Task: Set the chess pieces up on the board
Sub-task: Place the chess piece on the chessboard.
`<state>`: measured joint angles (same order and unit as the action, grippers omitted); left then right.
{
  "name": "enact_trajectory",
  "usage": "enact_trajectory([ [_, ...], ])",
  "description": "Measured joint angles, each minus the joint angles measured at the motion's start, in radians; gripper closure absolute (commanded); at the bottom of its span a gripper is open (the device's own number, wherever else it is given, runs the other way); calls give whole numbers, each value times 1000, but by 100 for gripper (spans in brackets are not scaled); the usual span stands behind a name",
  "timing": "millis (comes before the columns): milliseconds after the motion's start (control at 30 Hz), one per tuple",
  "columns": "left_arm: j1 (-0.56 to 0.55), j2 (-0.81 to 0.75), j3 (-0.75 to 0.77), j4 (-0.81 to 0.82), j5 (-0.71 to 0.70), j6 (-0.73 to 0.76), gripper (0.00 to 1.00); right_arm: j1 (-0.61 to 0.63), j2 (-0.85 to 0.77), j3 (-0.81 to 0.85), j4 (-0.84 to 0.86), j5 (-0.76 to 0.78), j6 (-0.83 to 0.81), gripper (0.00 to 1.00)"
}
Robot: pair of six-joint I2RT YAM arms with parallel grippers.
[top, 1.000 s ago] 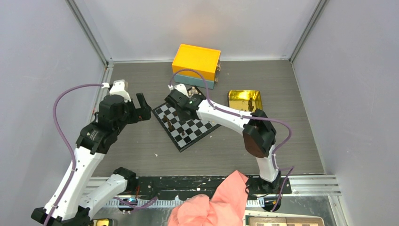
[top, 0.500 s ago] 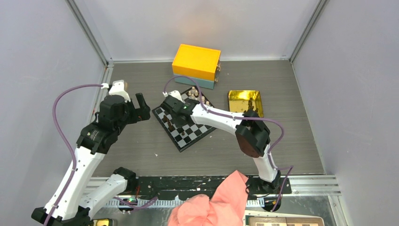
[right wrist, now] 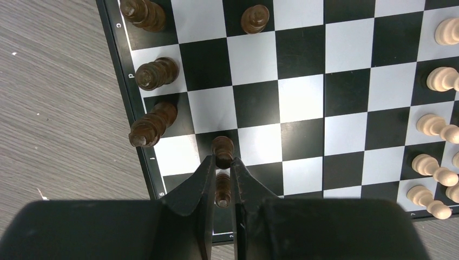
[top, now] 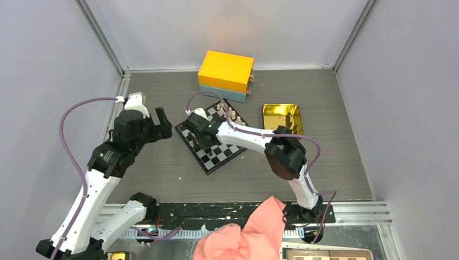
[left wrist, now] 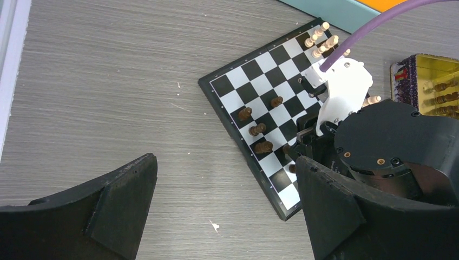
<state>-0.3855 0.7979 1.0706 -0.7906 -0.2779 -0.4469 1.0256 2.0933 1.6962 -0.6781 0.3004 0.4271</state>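
Observation:
The board [top: 217,156] lies tilted at the table's middle, also seen in the right wrist view [right wrist: 308,97] and the left wrist view [left wrist: 254,70]. Dark brown chess pieces [right wrist: 157,73] stand along its left edge and light tan pieces [right wrist: 438,78] along the far side [top: 227,112]. My right gripper [right wrist: 222,161] hangs over the board's near-left corner [top: 197,142], shut on a dark brown piece [right wrist: 222,189]. Another dark piece [right wrist: 222,149] stands just past its tips. My left gripper [left wrist: 224,189] is open above bare table left of the board [top: 162,125].
A gold tin [top: 281,116] right of the board holds more dark pieces [left wrist: 441,92]. An orange box [top: 225,70] stands behind the board. Pink cloth [top: 243,233] lies at the near edge, with a brown-and-cream board [top: 325,254] beside it.
My right gripper has moved left and nearer across the board to its near-left corner, still shut on the dark piece. The left arm has hardly moved.

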Motion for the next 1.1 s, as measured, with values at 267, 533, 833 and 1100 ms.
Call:
enact_trajectory([
  [267,0,-6,-2,-1,0,-3,2,0,0,-10,12,-7,1,99],
  [533,0,-14,-10,-4,0,-18,2,5,0,-34,19,-6,1,96],
  [833,0,-17,-13,-9,0,-21,1,8,0,-50,32,-9,2,58],
  [1100,0,-17,-13,-8,1,-24,1,13,0,-57,26,-9,-8,56],
])
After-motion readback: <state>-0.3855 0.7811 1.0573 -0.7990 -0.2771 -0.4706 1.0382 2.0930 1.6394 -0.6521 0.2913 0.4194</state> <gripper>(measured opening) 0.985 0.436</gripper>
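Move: The right hand holds a dark pawn over a black square, whose middle lies about 1 cm back and some 4 cm below. Another dark pawn already stands about 3 cm back and 2 cm to the right. A tall dark piece stands level, 4 cm left; a shorter dark piece some 2 cm ahead and 6 cm left, all a little lower. From the left hand the square lies roughly 5 cm ahead, 12 cm right, 24 cm below. The right hand lowers the pawn onto its black square, sinking about 2 cm, slightly back, and opens its fingers. ##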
